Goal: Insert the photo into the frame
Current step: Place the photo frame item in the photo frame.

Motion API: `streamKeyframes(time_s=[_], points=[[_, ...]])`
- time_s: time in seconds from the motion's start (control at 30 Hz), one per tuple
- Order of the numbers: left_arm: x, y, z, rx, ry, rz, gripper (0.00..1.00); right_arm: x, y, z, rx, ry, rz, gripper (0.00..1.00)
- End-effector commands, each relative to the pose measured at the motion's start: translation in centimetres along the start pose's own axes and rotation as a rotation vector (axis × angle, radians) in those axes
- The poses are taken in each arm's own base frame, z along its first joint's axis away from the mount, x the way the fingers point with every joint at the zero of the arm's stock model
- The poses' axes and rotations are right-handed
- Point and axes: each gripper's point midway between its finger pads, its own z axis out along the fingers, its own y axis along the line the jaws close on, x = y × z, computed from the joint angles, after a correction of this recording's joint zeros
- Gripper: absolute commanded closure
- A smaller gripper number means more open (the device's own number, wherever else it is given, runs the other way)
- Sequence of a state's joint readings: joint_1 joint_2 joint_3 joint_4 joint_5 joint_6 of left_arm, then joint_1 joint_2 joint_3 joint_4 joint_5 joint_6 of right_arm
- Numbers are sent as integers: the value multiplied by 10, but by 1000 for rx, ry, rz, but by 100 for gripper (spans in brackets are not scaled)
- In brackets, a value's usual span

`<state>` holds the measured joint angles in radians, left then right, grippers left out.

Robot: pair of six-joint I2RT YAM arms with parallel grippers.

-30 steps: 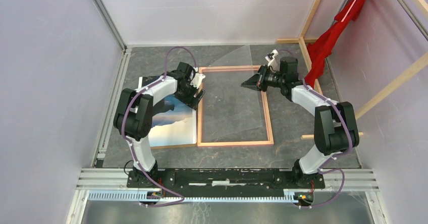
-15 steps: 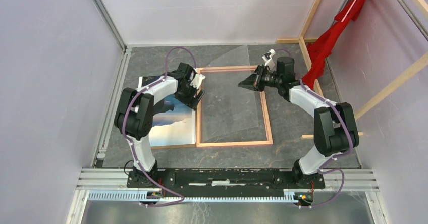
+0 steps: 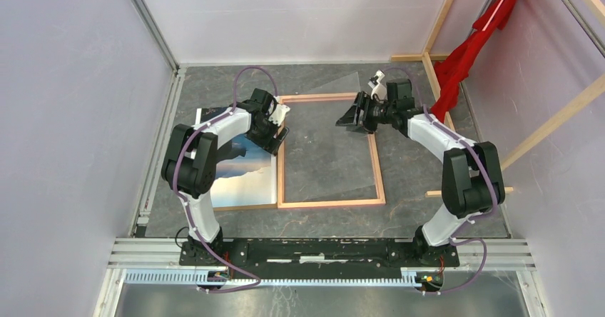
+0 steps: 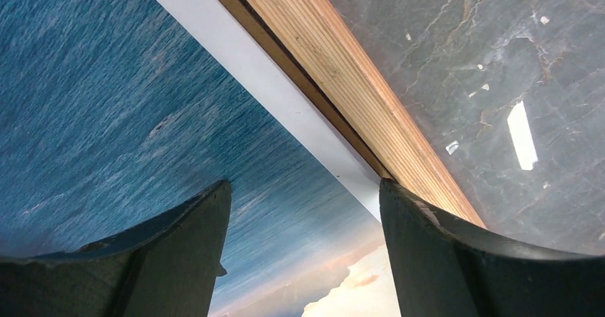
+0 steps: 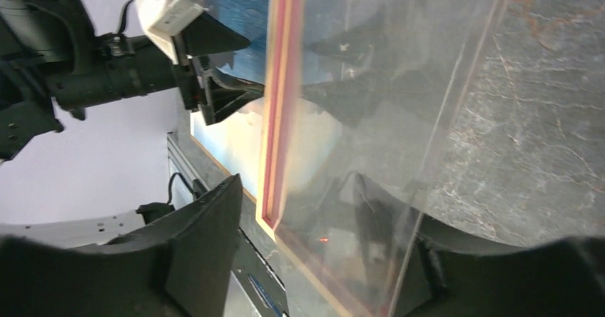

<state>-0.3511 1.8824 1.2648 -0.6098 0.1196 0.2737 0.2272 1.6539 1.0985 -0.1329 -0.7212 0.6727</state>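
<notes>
The frame [image 3: 282, 160] lies in the middle of the table with its tan wood back up; its pink inner edge [image 5: 275, 117] shows in the right wrist view. The photo [image 3: 246, 174] lies face up just left of it, its blue water [image 4: 143, 103] beside the frame's wooden rail [image 4: 342, 81]. My left gripper [image 3: 275, 133] [image 4: 303, 195] hangs open low over the photo's right edge, holding nothing. A clear sheet [image 3: 335, 88] [image 5: 399, 117] rests slanted over the frame. My right gripper [image 3: 354, 115] [image 5: 300, 203] is open at the sheet's far right edge, jaws well apart.
A red cloth [image 3: 471, 46] hangs at the back right beside bare wooden beams [image 3: 435, 81] [image 3: 549, 121]. Pale walls close in the left and back. A metal rail [image 3: 321, 249] with both arm bases runs along the near edge.
My right gripper has gone from shut to open, letting go of the clear sheet, and has moved slightly down. The left arm and the photo have hardly moved.
</notes>
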Motion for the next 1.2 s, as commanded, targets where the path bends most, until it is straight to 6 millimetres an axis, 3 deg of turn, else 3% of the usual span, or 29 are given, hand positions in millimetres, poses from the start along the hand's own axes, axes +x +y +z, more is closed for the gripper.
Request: streamKeyframes(time_s=[0.0,0.27,0.73,1.17], points=[[-13,2,-11,-26,-59,-10,18,-5,-8,2,55,-4,-60,31],[-13,3,-13,-31,-64,-10,18,-8,-30,-3,211,18,-124,12],[-13,4,-15,-41,-67,-9,18,-6,-60,2,367,58,-179,2],[-10,2,-12,-29,-55,-9,18,-2,-90,3,502,97,-205,2]])
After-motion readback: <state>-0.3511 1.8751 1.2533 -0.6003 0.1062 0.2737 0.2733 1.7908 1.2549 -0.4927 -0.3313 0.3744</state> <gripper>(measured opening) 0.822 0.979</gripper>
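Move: The clear sheet slopes up from the frame's left side to the right hand, its right edge between the half-open fingers; its middle is about 8 cm left, 5 cm back and 7 cm below. The frame it goes into has its centre some 6 cm left, 7 cm back and 14 cm down. The photo lies on that level, about 33 cm left and 8 cm back. From the left hand, the frame's centre is roughly 15 cm right, 2 cm back and 1 cm down. With the sheet's raised edge still resting against one fingertip, the right hand lowers that edge towards the frame's right bar, sinking about 8 cm and easing some 4 cm to the right. Its fingers open from just over half to fully wide while the wrist rolls nearly 30 degrees, tipping the fingertips downward. The left hand stays in place, spread over the photo's edge and the frame's left bar. ##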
